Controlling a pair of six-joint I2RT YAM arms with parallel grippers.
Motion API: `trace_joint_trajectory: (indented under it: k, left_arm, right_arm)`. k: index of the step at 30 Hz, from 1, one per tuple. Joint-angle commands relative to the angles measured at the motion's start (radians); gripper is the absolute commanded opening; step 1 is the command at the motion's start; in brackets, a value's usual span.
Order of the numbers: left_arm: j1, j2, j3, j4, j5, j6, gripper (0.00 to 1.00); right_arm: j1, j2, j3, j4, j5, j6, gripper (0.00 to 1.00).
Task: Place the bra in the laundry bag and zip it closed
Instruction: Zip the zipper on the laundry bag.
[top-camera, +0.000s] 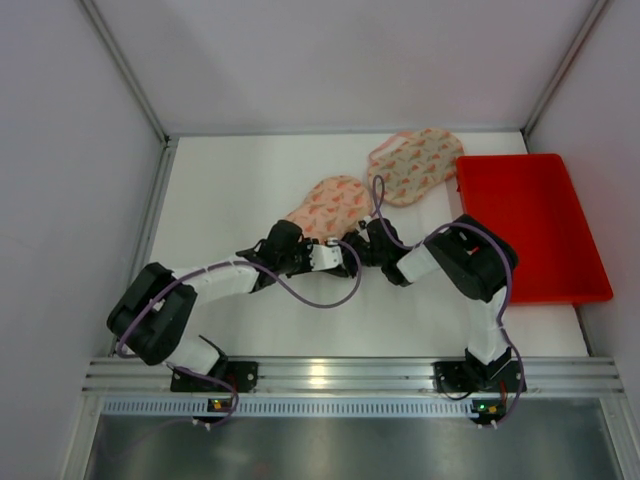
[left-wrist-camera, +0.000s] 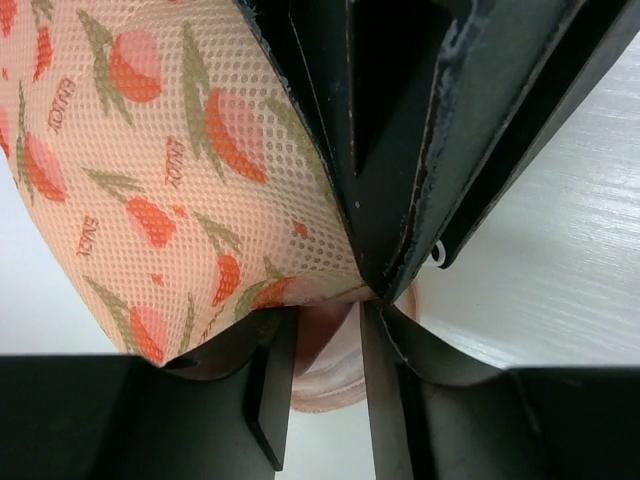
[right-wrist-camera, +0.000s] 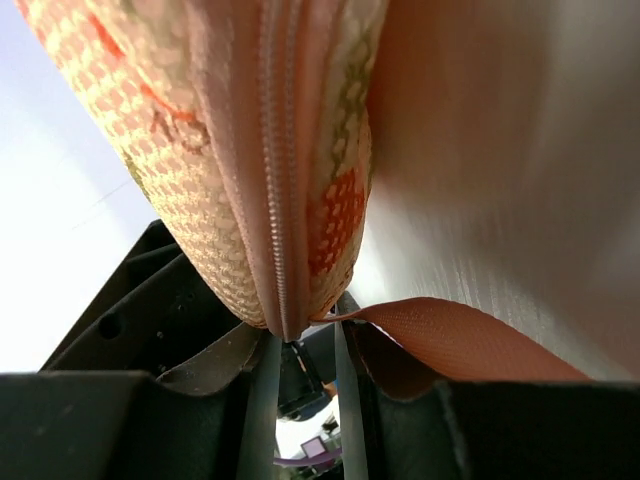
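Observation:
The laundry bag (top-camera: 330, 205) is a peach mesh pouch with a fruit print, lying mid-table. Both grippers meet at its near end. In the right wrist view its zipper (right-wrist-camera: 275, 150) runs closed down to my right gripper (right-wrist-camera: 300, 335), which is shut on that end of the bag (right-wrist-camera: 200, 150). An orange fabric strap (right-wrist-camera: 460, 340) lies beside one finger. My left gripper (left-wrist-camera: 325, 315) stands open, and the bag's pink edge (left-wrist-camera: 325, 385) shows in the gap. From above, the left gripper (top-camera: 340, 260) and right gripper (top-camera: 360, 243) almost touch. The bra is hidden.
A second pouch (top-camera: 415, 165) with the same print and a loop handle lies further back. A red bin (top-camera: 530, 225) stands at the right. White walls close in the table on three sides. The right gripper's black body (left-wrist-camera: 450, 130) fills the left wrist view's upper right.

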Motion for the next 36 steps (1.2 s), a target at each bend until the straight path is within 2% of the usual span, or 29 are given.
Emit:
trace_joint_trajectory:
  k: [1,5,6,11,15,20,24,25,30,31,33,34,36]
  left_arm:
    - [-0.001,-0.073,0.026,-0.001,-0.015,-0.019,0.38]
    - [-0.001,-0.188,0.015,-0.139,0.037,0.002,0.51]
    - [-0.001,-0.213,0.009,-0.158,0.046,0.002,0.57]
    - [-0.001,-0.363,0.003,-0.298,0.084,-0.016,0.59]
    - [0.002,-0.429,0.007,-0.382,0.069,-0.091,0.59]
    - [0.022,-0.380,0.015,-0.375,0.000,-0.151,0.58]
    - [0.022,-0.356,-0.013,-0.261,-0.046,-0.145,0.63]
    - [0.024,-0.354,-0.020,-0.217,-0.046,-0.137,0.64]
    - [0.024,-0.334,0.003,-0.204,0.003,-0.113,0.66]
    - [0.024,-0.336,0.009,-0.204,0.040,-0.104,0.66]
    - [0.022,-0.323,0.022,-0.206,0.052,-0.117,0.65]
    - [0.022,-0.316,0.032,-0.207,0.052,-0.126,0.65]
    - [0.025,-0.302,0.059,-0.243,0.058,-0.151,0.64]
  right_arm:
    - [0.021,0.002,0.021,0.018,-0.035,-0.004,0.00]
    - [0.019,0.006,0.027,0.016,-0.035,-0.009,0.00]
    - [0.018,0.009,0.032,0.016,-0.035,-0.010,0.00]
    - [0.016,0.014,0.033,0.015,-0.032,-0.018,0.00]
    - [0.015,0.018,0.035,0.012,-0.029,-0.026,0.00]
    - [0.016,0.025,0.040,0.008,-0.032,-0.033,0.00]
    - [0.016,0.021,0.041,-0.001,-0.034,-0.041,0.00]
    - [0.016,0.020,0.043,-0.007,-0.035,-0.044,0.00]
    - [0.018,0.015,0.061,-0.010,-0.049,-0.082,0.01]
    - [0.021,0.014,0.067,-0.013,-0.052,-0.090,0.21]
    - [0.018,-0.009,0.069,-0.007,-0.055,-0.109,0.46]
    - [0.016,-0.021,0.066,-0.010,-0.051,-0.122,0.63]
    - [0.013,-0.054,0.063,-0.063,-0.043,-0.173,0.74]
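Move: The laundry bag's zip end is pinched in the right fingertips, within about 1 cm of the right hand point, and sits roughly 1 cm ahead of the already part-open left fingers, level with them. From either hand the bag's body lies some 8 cm ahead and about 2 cm lower. The other mesh bag is farther off, about 18 cm ahead and 19 cm to the right, some 4 cm down. The laundry bag's zip end stays in the right fingers, which barely shift until they spread wide at the last and let go of it. The left hand backs away from it, rising about 8 cm while drawing back some 5 cm, then sinks a couple of centimetres and edges forward, swinging left and partly back, its jaws opening wider. ##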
